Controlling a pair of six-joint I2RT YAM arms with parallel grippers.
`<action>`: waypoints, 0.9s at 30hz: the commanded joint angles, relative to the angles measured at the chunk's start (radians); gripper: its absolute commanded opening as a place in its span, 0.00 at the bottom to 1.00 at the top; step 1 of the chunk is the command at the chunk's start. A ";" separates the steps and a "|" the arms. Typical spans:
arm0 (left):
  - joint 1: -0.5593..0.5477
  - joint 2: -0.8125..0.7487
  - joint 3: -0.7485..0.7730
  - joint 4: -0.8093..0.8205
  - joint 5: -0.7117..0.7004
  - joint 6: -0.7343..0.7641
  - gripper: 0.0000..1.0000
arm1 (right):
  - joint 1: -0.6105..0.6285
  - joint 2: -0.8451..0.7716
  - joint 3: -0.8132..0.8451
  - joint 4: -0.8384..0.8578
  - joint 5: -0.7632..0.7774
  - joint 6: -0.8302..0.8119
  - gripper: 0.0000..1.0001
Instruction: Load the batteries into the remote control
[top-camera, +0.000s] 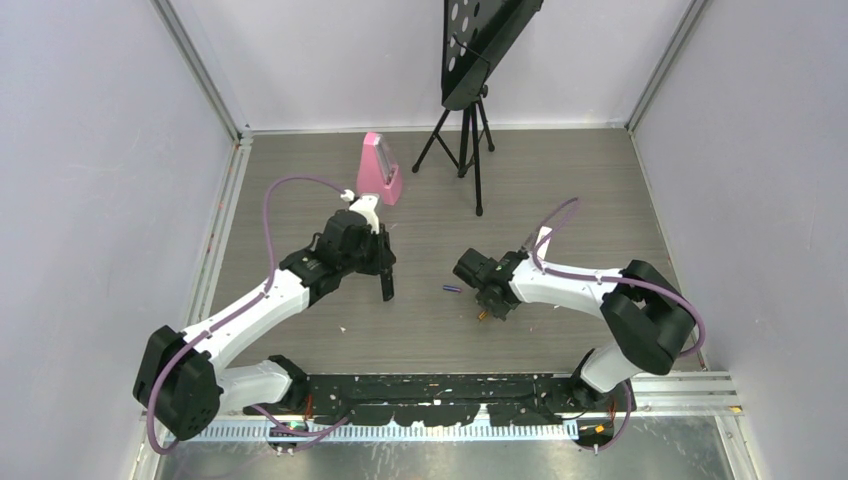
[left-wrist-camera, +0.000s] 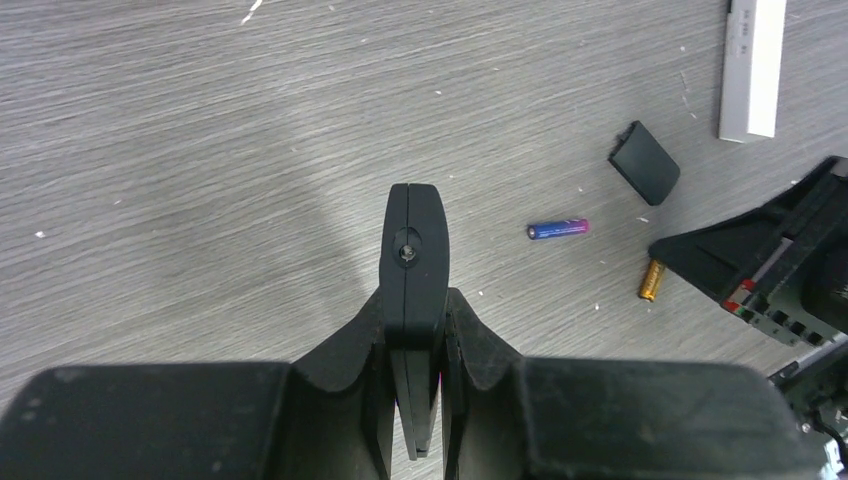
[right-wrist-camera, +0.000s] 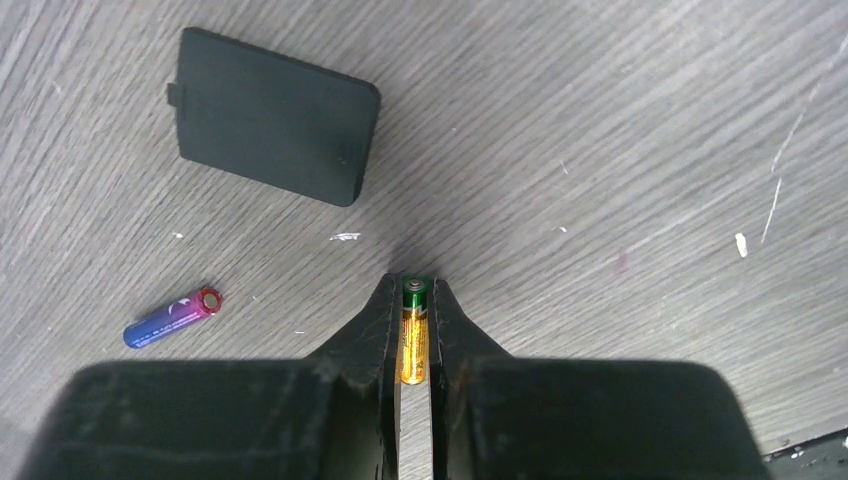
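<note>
My left gripper (left-wrist-camera: 416, 300) is shut on the black remote control (left-wrist-camera: 414, 250), which sticks out end-on beyond the fingertips above the table; in the top view the remote control (top-camera: 386, 282) hangs down from the left gripper (top-camera: 384, 262). My right gripper (right-wrist-camera: 414, 290) is shut on a gold battery (right-wrist-camera: 414, 335) with a green end, low at the table surface. In the top view the right gripper (top-camera: 487, 308) is right of centre. A purple-blue battery (right-wrist-camera: 172, 317) (left-wrist-camera: 558, 229) (top-camera: 451, 290) lies loose between the arms. The black back cover (right-wrist-camera: 272, 115) (left-wrist-camera: 645, 162) lies flat nearby.
A white bar-shaped remote (left-wrist-camera: 752, 65) lies beyond the back cover. A pink object (top-camera: 380, 170) stands behind the left arm. A black tripod stand (top-camera: 465, 140) rises at the back centre. Walls close the table on three sides.
</note>
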 joint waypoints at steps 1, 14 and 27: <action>0.007 -0.027 -0.021 0.127 0.107 -0.003 0.00 | 0.000 -0.026 0.023 0.067 0.107 -0.198 0.00; 0.093 -0.027 -0.036 0.452 0.520 -0.226 0.00 | 0.249 -0.346 0.241 0.281 0.304 -0.807 0.00; 0.160 0.000 0.000 0.584 0.775 -0.525 0.00 | 0.353 -0.369 0.278 0.489 0.186 -1.176 0.00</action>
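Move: The remote control, held in the left hand's fingers, lies about 21 cm to the left of the right hand, 7 cm farther out and some 12 cm higher. Down on the table, the purple battery is 7 cm left and 5 cm ahead of the right hand, and the battery cover 7 cm ahead and 1 cm right. From the left hand, the orange battery in the right fingers lies some 21 cm right, 7 cm back and 13 cm below. Up and to the left, the right hand carries the orange battery it already pinches, rising about 24 cm and going 12 cm left towards the remote control, while swinging counter-clockwise and tipping its fingers from nearly straight down to a flatter reach. The left hand, still gripping the remote, first slides right, then also lifts about 10 cm, rolling its left side down some 40 degrees. Both grips stay shut. ##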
